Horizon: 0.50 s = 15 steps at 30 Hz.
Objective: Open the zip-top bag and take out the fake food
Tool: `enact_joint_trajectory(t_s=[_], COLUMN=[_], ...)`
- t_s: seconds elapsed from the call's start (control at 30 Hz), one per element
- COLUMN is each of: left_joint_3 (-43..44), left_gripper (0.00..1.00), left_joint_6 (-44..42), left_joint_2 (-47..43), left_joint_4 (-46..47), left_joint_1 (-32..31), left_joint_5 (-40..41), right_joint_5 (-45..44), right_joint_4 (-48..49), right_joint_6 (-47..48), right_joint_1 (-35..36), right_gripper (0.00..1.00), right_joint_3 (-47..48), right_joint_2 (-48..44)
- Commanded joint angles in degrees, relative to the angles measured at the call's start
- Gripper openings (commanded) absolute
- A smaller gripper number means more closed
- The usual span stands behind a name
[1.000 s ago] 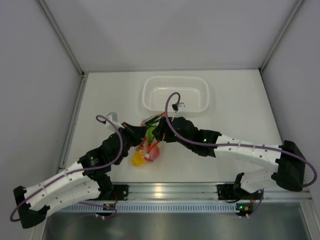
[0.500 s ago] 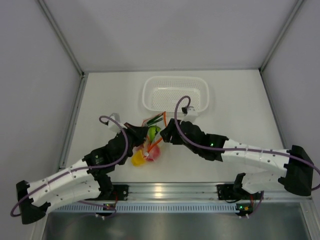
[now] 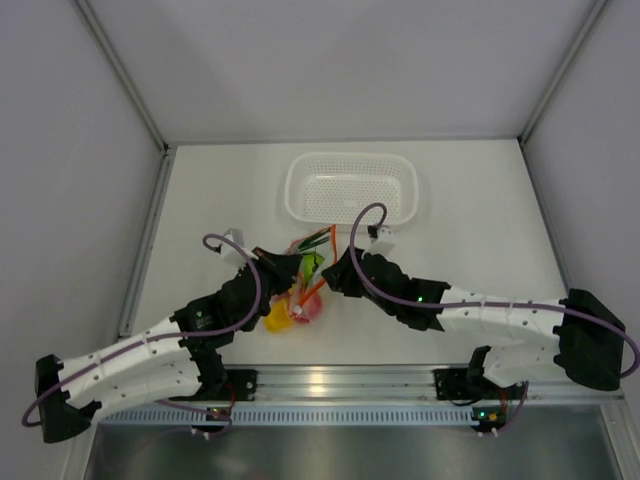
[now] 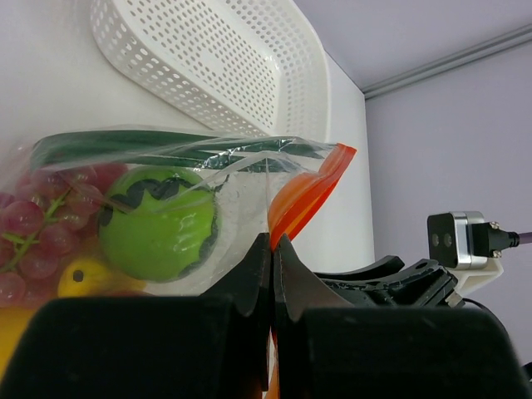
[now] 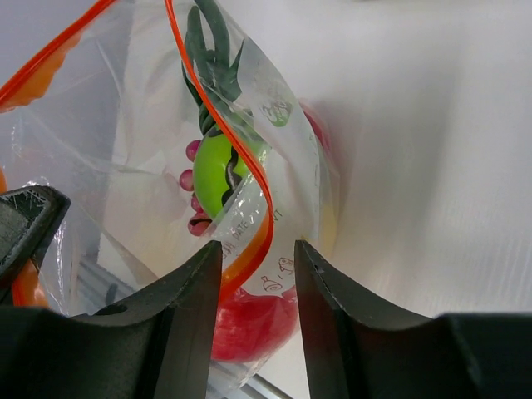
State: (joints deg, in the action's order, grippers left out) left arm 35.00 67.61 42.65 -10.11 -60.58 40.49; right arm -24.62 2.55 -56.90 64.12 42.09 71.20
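Note:
The clear zip-top bag [image 3: 303,288] hangs between my two grippers at the table's near middle, its mouth spread apart. My left gripper [image 4: 273,241] is shut on one side of the orange-red zip strip [image 4: 304,193]. My right gripper [image 5: 258,249] stands open around the other side of the zip strip [image 5: 252,218], which lies against its left finger with a gap to the right finger. The fake food is inside the bag: a green ball [image 4: 158,221], purplish grapes [image 4: 40,226], green stalks [image 5: 208,41], a red piece [image 5: 253,320] and a yellow piece [image 3: 275,318].
A white perforated basket [image 3: 296,190] stands just behind the bag, toward the back of the table. White walls and metal rails enclose the table on three sides. Both arms stretch in from the near edge and meet at the bag.
My right gripper has come down and nearer onto the bag's rim, and its jaws have narrowed. The left gripper, still shut on the strip, has shifted slightly right with the bag.

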Motion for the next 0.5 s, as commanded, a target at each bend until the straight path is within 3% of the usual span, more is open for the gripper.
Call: enact_joint_trajectory(t_s=[0.0, 0.27, 0.47], left_joint_3=[-0.29, -0.73, -0.90], left_gripper=[0.00, 0.00, 0.00], left_joint_6=[0.06, 0.41, -3.18], left_joint_2=[-0.55, -0.82, -2.13], left_joint_4=[3.17, 3.25, 3.08], left_joint_1=[-0.51, -0.77, -0.86], left_joint_5=[1.61, 1.17, 2.05], right_joint_5=[0.80, 1.07, 1.15], right_joint_4=[5.98, 8.87, 6.95], right_joint_6=[-1.10, -2.86, -1.46], right_joint_1=[0.40, -0.13, -1.19], right_gripper=[0.41, 0.29, 0.03], right_joint_3=[3.44, 3.18, 3.44], right_joint_2=[1.48, 2.80, 2.90])
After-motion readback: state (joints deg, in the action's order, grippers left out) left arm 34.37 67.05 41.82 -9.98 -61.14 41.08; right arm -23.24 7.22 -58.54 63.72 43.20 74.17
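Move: The free stretch of the bag's orange zip edge lies almost between the right hand's open fingers, about 2 cm to its left, 1 cm ahead and level. Inside the bag, the green tomato is roughly 4 cm left, 3 cm ahead and 8 cm below that hand; the red tomato is 4 cm left, 5 cm back and 10 cm below. From the left hand, already gripping the zip's other side, that free stretch is some 6 cm right, 3 cm back and slightly lower. The right fingers pinch the free orange zip edge, closing from a bit under half open to nearly shut while the hand slides about 2 cm left, rising slightly, towards the left gripper. The left hand stays put and keeps its shut grip on the other side of the zip. ##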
